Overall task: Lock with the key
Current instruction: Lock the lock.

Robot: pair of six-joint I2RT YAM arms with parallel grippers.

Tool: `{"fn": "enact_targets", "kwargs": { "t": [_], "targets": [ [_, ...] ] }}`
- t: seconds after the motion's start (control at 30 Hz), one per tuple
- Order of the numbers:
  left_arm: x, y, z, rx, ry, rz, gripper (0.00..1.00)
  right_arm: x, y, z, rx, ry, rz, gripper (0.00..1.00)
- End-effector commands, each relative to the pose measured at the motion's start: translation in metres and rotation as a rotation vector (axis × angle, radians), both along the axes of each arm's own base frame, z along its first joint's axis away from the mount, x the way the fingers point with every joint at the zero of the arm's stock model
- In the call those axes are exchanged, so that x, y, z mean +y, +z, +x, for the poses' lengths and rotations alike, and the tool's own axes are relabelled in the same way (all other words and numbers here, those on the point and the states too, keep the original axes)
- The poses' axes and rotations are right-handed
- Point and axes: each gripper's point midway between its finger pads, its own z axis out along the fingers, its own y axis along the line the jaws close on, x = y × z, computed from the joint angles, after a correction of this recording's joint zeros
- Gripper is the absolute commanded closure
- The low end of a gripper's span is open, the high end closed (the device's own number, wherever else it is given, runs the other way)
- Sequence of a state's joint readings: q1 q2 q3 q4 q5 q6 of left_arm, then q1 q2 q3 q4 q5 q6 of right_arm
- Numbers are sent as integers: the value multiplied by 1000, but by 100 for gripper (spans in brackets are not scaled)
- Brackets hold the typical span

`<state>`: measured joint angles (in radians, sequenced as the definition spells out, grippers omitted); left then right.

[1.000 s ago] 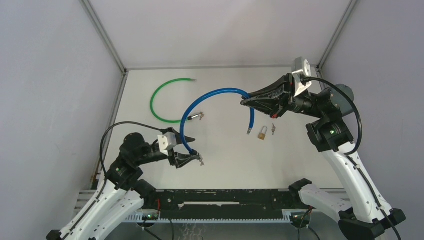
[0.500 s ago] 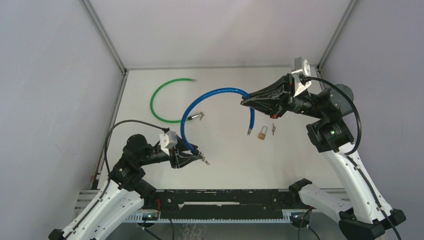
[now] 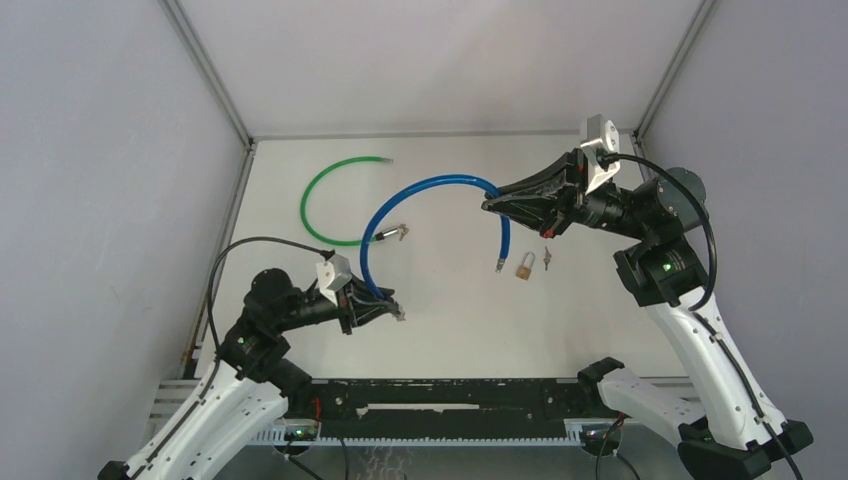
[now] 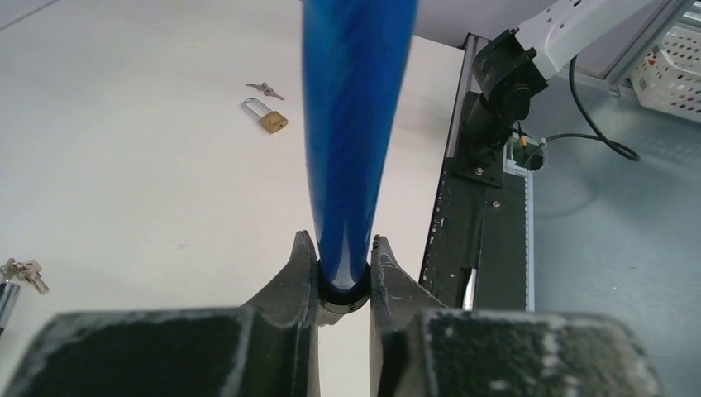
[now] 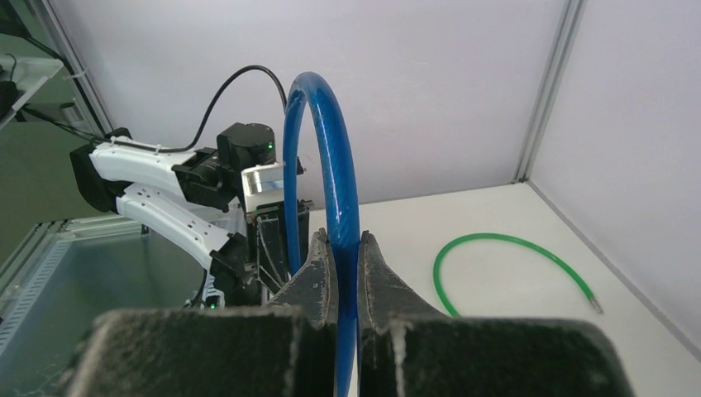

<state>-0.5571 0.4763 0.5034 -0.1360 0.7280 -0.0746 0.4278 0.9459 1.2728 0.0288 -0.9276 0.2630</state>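
A blue cable (image 3: 420, 187) arcs above the table between both grippers. My left gripper (image 3: 393, 308) is shut on its near end, the fingers (image 4: 302, 265) pressing the black collar (image 4: 343, 294). Higher up, my right gripper (image 3: 487, 205) is shut on the cable (image 5: 331, 165), and the cable's other end (image 3: 496, 265) hangs in the air. A small brass padlock (image 3: 524, 265) lies on the table, with its shackle raised in the left wrist view (image 4: 269, 117). The key (image 3: 547, 258) lies just right of the padlock (image 4: 264, 88).
A green cable (image 3: 320, 200) curves on the table at the back left (image 5: 512, 248). A second bunch of keys (image 3: 402, 232) lies at its near end (image 4: 25, 271). A black rail (image 3: 450, 400) runs along the table's front edge.
My left gripper's jaws have closed from wide open onto the blue cable's near end. The right arm has not moved.
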Motion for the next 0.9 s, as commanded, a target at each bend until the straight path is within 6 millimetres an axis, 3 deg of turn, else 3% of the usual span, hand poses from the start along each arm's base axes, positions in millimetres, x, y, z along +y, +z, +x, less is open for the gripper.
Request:
{"fn": "enact_targets", "kwargs": {
  "t": [0.0,0.07,0.1,0.3,0.43,0.7,0.87],
  "targets": [
    [0,40,-2,-31,11,-105,83,-11,33,-9,-99,-67,61,100],
    [-1,48,-7,-48,-17,-129,62,-11,32,-7,-91,-89,64,100],
    [-1,49,-7,-53,-19,-129,60,-12,32,-7,-94,-93,63,100],
    [2,23,-4,-55,-19,-35,60,-14,36,-10,-113,-99,73,100],
    [0,15,-2,-24,-15,-35,50,-16,42,-10,-107,-116,95,100],
    [-1,31,8,-12,49,-162,48,-17,46,-13,-102,-117,114,100],
    [-3,26,12,15,64,-169,50,-16,44,-13,-93,-109,107,100]
  ]
}}
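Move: Between the left fingertips is the blue lock's collar, its silver head and key about 2 cm to the right, 1 back and 3 below. The padlock lies some 33 cm right, 23 ahead and 22 below that hand, with the loose keys 6 cm to its right and 3 cm farther out. The green lock's head is about 30 ahead, straight, 22 below. From the right hand, the blue head is roughly 24 left, 6 back and 27 below. Opening from nearly shut to about half wide, the left fingers release their pinch on the blue lock's collar. The hand bobs up a centimetre and partly back, then climbs to about 2 cm above its start, its tips tilting up some 5 degrees. The right hand keeps its pinch on the cable, easing about 1 cm to the right while turning slightly clockwise. ##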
